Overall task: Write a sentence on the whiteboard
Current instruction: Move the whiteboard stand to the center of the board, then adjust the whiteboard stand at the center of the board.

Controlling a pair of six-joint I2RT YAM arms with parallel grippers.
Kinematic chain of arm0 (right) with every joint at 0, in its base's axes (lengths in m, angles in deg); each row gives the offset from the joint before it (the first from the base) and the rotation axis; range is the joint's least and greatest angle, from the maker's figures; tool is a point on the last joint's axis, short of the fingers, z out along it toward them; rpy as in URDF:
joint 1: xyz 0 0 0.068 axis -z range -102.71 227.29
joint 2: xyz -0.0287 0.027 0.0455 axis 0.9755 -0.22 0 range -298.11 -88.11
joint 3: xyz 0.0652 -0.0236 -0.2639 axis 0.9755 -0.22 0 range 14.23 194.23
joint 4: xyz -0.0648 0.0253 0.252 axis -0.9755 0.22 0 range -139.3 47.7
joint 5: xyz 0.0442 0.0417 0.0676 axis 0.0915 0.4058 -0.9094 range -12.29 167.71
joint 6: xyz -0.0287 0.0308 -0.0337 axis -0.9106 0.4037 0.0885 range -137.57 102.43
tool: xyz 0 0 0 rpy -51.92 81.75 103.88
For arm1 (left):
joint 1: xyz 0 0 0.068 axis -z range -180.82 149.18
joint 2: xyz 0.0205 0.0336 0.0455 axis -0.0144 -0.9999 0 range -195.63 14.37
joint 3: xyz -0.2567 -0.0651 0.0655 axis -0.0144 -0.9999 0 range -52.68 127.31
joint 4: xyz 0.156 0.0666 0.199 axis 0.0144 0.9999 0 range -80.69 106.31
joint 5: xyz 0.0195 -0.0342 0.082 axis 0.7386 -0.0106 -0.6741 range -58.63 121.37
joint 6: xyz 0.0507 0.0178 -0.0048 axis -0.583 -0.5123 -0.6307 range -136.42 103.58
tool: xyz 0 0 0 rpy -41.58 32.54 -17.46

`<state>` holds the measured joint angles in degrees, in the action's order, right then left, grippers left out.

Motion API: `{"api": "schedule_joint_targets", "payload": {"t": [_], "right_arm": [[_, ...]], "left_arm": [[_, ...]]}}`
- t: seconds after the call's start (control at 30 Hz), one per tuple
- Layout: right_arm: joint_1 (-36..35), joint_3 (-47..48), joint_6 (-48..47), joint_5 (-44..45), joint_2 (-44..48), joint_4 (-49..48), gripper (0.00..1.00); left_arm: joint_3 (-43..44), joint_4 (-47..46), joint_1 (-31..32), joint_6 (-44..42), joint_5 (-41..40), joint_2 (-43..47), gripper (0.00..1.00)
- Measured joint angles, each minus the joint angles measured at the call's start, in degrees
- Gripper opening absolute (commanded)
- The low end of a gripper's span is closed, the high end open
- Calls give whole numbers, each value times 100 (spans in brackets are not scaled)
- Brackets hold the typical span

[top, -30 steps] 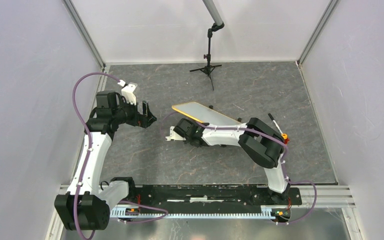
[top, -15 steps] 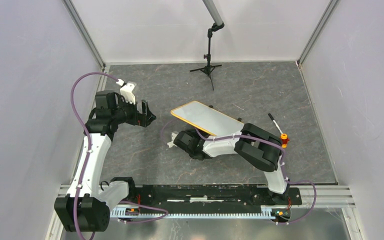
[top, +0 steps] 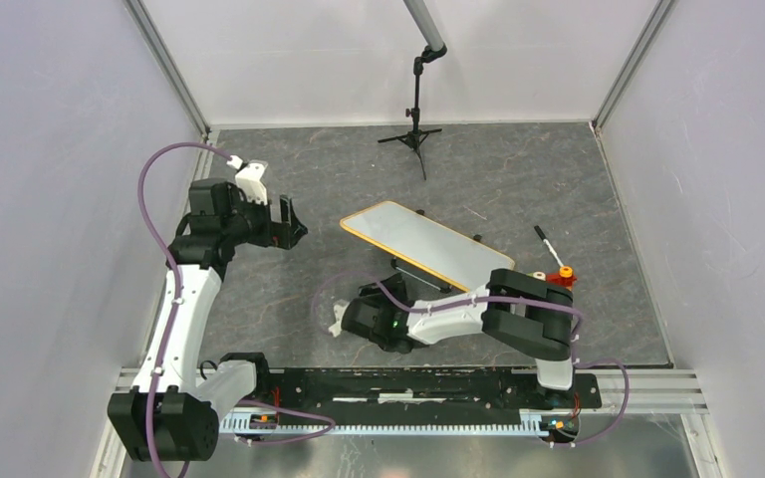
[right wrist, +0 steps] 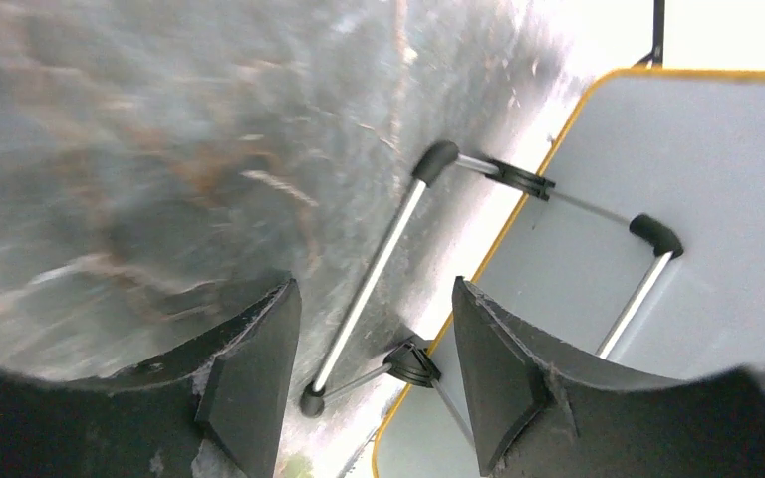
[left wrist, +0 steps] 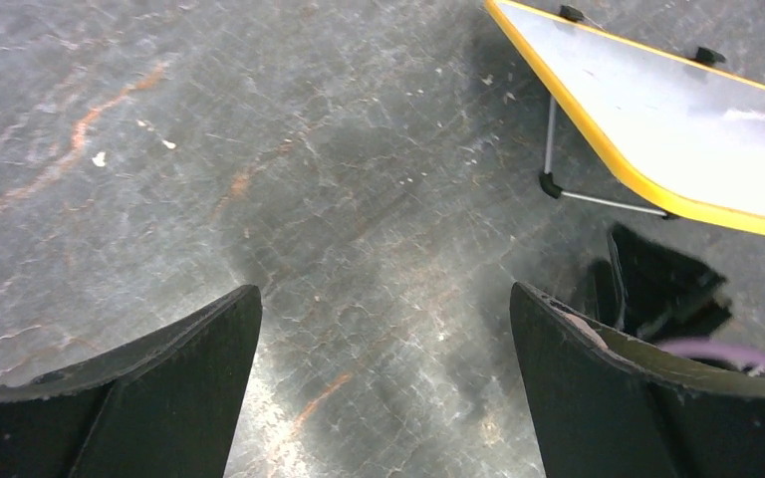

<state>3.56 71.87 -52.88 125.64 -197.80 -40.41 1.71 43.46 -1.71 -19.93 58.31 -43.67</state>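
The whiteboard (top: 426,242) stands tilted on its wire stand mid-table, white face up with a tan-orange rim. No lettering shows on it, so the sentence is not in view. My left gripper (top: 294,221) is open and empty, to the left of the board; in the left wrist view the gripper (left wrist: 385,294) hangs over bare table with the board (left wrist: 677,110) at upper right. My right gripper (top: 359,317) is open and empty, low and in front of the board. The right wrist view shows its gripper (right wrist: 371,289) facing the board's underside (right wrist: 677,179) and the wire stand (right wrist: 379,259).
A marker (top: 546,244) leans in a small red-and-orange holder (top: 561,276) right of the board. A black tripod (top: 416,134) stands at the back. Walls close in the left, right and far sides. A rail (top: 388,383) runs along the near edge.
My right gripper has drawn back from the board's near edge toward the front of the table. The board now shows more of its face. The left arm has barely moved.
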Motion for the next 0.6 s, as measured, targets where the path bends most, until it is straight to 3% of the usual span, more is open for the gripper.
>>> {"api": "schedule_joint_targets", "payload": {"t": [0.3,0.4,0.6], "right_arm": [[-778,778,2,-1121,177,999,83],[-774,1311,2,-1790,411,1268,84],[-643,2363,92,-3051,1123,1683,84]], "left_arm": [[942,118,-46,367,-1211,-450,100],[1574,146,-444,621,-1436,-1003,100],[1862,195,-1235,929,-1478,-1488,100]]}}
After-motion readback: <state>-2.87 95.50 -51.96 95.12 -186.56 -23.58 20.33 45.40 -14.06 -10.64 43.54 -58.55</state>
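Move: The tilted whiteboard stand, already free of the right hand, has its middle about 7 cm ahead of that hand, 8 cm to its right and some 4 cm above it; the stand's foot bar is nearer, roughly 2 cm ahead, 6 cm right and 3 cm below. The black tripod stands about 30 cm ahead of the right hand and 6 cm right. From the left hand, the stand's middle is some 25 cm right, 2 cm ahead and 12 cm below. The right hand, empty, backs off from the stand to its left, at first almost level and then climbing steeply, ending some 13 cm to the left, 13 cm up and 9 cm back, while its fingers spread wider and the wrist turns counter-clockwise about 25 degrees, tipping down and rolling its left side up. The left hand, also empty and wide open, makes room by swinging about 12 cm left and 7 cm forward, away from the stand, rising some 4 cm and turning about 30 degrees counter-clockwise. ##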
